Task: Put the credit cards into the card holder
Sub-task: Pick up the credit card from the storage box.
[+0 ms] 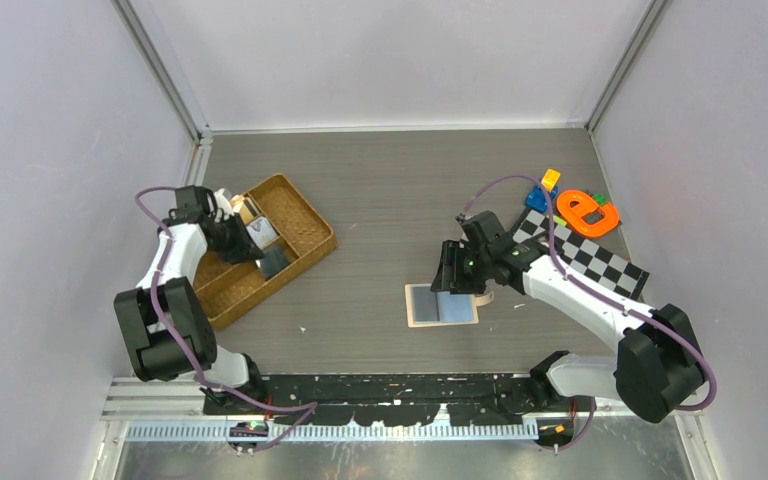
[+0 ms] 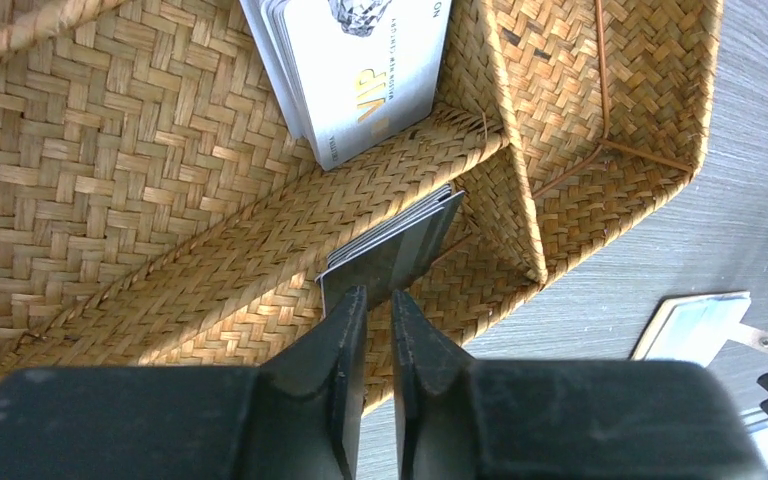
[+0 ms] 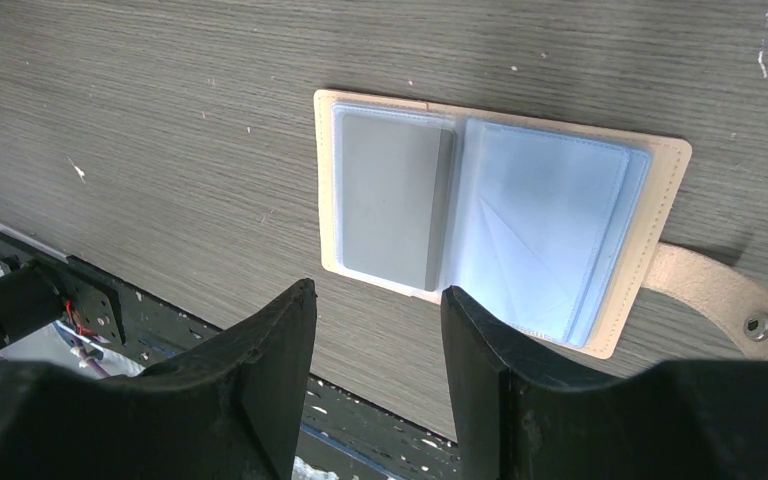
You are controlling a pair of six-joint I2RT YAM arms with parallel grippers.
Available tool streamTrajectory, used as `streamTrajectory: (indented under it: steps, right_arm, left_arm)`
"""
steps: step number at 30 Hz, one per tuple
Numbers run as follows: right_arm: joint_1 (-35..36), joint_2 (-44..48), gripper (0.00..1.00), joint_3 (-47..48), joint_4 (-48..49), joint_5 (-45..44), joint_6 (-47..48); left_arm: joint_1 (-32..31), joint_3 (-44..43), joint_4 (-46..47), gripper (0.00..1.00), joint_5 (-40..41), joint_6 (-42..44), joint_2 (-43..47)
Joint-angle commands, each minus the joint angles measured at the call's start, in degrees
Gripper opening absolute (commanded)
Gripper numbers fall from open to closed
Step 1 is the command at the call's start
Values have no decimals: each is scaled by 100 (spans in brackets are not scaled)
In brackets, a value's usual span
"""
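The card holder lies open on the table, its peach tab to the right. A grey card sits in its left pocket; the pale right pocket looks bare. My right gripper hangs open just above its far edge, holding nothing. More credit cards stay in the wicker tray: a dark-banded stack in one compartment and a silver stack in another. My left gripper hovers right at the dark stack's edge, jaws a narrow slit apart with nothing between them.
The wicker tray stands at the left with dividers inside. A checkerboard mat lies at the right, with an orange toy, a blue block and a yellow block behind it. Side walls close in.
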State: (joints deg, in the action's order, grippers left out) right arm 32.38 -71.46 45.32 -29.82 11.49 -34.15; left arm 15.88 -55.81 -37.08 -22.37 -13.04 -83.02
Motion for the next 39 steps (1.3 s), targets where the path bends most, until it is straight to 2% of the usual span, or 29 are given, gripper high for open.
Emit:
streamTrajectory:
  steps: [1, 6, 13, 22, 26, 31, 39]
  right_arm:
    - [-23, -11, 54, 163, 90, 9, 59]
    - [-22, 13, 54, 158, 91, 5, 69]
    - [-21, 8, 54, 93, 133, 10, 40]
    - [-27, -82, 54, 104, 185, 46, 65]
    - [-24, -104, 54, 82, 211, 55, 76]
    - [-27, -96, 54, 71, 229, 73, 92]
    - [-28, 63, 55, -7, 229, 70, 67]
  left_arm:
    - [43, -202, 31, 22, -96, -26, -73]
    - [44, -151, -136, 40, 275, -200, -199]
    - [41, -24, -251, 52, 775, -268, -54]
    - [41, -143, -299, 54, 483, -226, -431]
    - [42, -59, -243, 55, 423, -210, -177]
    - [41, 95, -272, 60, 542, -268, 103]
    - [46, 126, -482, 68, 702, -225, 39]
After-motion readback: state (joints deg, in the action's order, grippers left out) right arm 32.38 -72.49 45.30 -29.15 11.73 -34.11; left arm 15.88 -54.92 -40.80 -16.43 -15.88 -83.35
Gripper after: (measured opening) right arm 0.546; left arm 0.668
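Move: The dark cards lean in the box's middle compartment, their middle about 2 cm ahead of my left hand, 1 cm to its right and some 5 cm below. The white cards stand about 7 cm farther out and 3 cm left of the dark ones. The empty far compartment is roughly 12 cm ahead of my left hand, 6 cm right and 8 cm down. From my right hand the dark cards lie about 9 cm ahead, 37 cm left and 5 cm below. I spread my left hand's nearly shut fingers to about two thirds open just in front of the dark cards. Meanwhile I sink about 2.5 cm into the compartment's mouth and draw back some 2 cm and 1 cm to the left, tipping the fingers more steeply down, then come back up about 1 cm. Whether a fingertip touches a card can't be seen. ##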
